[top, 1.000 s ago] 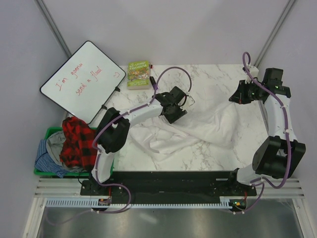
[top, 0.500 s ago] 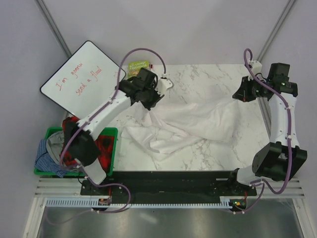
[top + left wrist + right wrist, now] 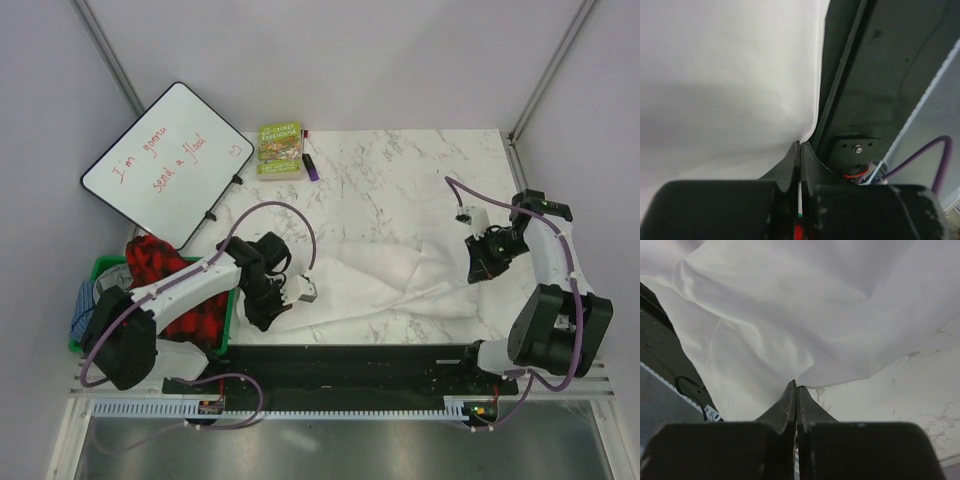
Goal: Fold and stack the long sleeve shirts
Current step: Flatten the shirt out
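A white long sleeve shirt [image 3: 385, 280] lies spread across the near half of the marble table, stretched between my two grippers. My left gripper [image 3: 262, 312] is at the shirt's left end by the table's near edge, shut on the cloth edge [image 3: 810, 125]. In the left wrist view the gripper [image 3: 800, 145] has a thin strip of white pinched between its jaws. My right gripper [image 3: 476, 272] is at the shirt's right end. It [image 3: 796, 386] is shut on a fold of the white cloth [image 3: 790, 315].
A green bin [image 3: 100, 268] off the table's left side holds a red plaid garment [image 3: 165, 285] and blue cloth. A whiteboard [image 3: 165, 160], a green book [image 3: 280, 150] and a purple marker [image 3: 310, 167] lie at the far left. The black front rail [image 3: 865, 75] is right beside the left gripper.
My left arm swung from the middle of the table to the near edge, pulling the shirt's left end. The right gripper moved nearer too. The bunched shirt now lies flatter.
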Robot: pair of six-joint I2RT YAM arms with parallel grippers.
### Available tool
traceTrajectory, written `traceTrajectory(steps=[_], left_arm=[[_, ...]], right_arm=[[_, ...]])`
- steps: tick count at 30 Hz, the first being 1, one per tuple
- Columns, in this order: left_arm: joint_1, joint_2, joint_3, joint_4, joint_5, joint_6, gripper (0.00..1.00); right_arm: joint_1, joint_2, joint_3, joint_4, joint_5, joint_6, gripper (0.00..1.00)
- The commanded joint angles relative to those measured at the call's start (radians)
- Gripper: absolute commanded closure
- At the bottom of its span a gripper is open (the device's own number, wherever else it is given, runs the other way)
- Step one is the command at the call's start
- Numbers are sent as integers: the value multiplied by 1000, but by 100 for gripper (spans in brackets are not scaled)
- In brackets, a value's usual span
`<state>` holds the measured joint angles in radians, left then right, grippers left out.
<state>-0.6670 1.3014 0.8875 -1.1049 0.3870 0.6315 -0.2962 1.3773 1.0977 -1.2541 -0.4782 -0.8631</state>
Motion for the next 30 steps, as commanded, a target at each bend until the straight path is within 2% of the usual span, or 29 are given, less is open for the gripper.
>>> traceTrajectory(steps=[1,3,8,13,14,15,17,18,19,20,21,22,23,24,25,26,27,28,30], left_arm=[[6,119,-38,196,-134,-16,98],[6,180,4,279,-175,-48,98],[53,459,184,384,-230,-82,98],[165,683,434,406,-224,-102,98],[178,735,543,401,-227,-102,98],[190,762,606,396,-229,-95,98],[217,798,869,352,-243,-92,98],[227,849,990,331,-246,-108,98],[253,872,1270,279,-249,-125,98],[268,904,1418,269,-257,-145,98],[283,944,1555,270,-257,-192,98],[314,950,1760,287,-254,-213,98],[326,941,1803,374,-255,-228,98],[339,915,1796,457,-249,-254,98],[363,812,1688,530,-232,-269,98],[375,755,1608,707,-199,-286,98],[386,683,1513,796,-186,-303,98],[400,570,1320,871,-163,-300,98],[411,462,1158,1011,-65,-245,98]], right_arm=[[18,80,-21,141,55,8,100],[34,132,-18,189,62,42,100],[58,288,62,358,87,176,100],[58,480,316,409,92,262,100],[58,535,371,410,95,280,100],[57,561,510,406,98,320,100],[54,638,684,377,102,361,100],[51,664,902,358,104,415,100],[40,722,1032,316,102,442,100],[31,752,1168,297,102,484,100],[20,775,1417,291,101,524,100],[-1,798,1518,311,104,602,100],[-12,784,1585,343,105,634,100],[-21,749,1572,392,101,663,100],[-38,621,1500,551,110,735,100],[-50,544,1405,650,113,771,100],[-64,464,1198,748,112,809,100],[-82,336,1114,895,110,829,100],[-86,254,983,930,104,813,100]])
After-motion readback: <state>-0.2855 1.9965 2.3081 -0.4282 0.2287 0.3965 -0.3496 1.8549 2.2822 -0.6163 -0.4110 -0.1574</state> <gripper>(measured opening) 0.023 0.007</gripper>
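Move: Both hands still pinch the shirt's near edge above the near side of the table. From the left hand the far table edge lies about 68 cm straight ahead, the shirt's middle some 20 cm ahead, 24 cm right and 7 cm down, the book 58 cm straight ahead, the marker 55 cm ahead and 10 cm right. From the right hand the far edge is about 59 cm straight ahead, the shirt's middle 11 cm ahead, 21 cm left and 11 cm down. Keeping their pinch on the shirt, both arms dip about 7 cm while starting forward, then speed up in a low sweep out over the table, the right hand drifting outward to its right. They finish with a fast upward fling to over 30 cm above their start, drawing back a few centimetres at the top as the fingers tip from down to forward. ##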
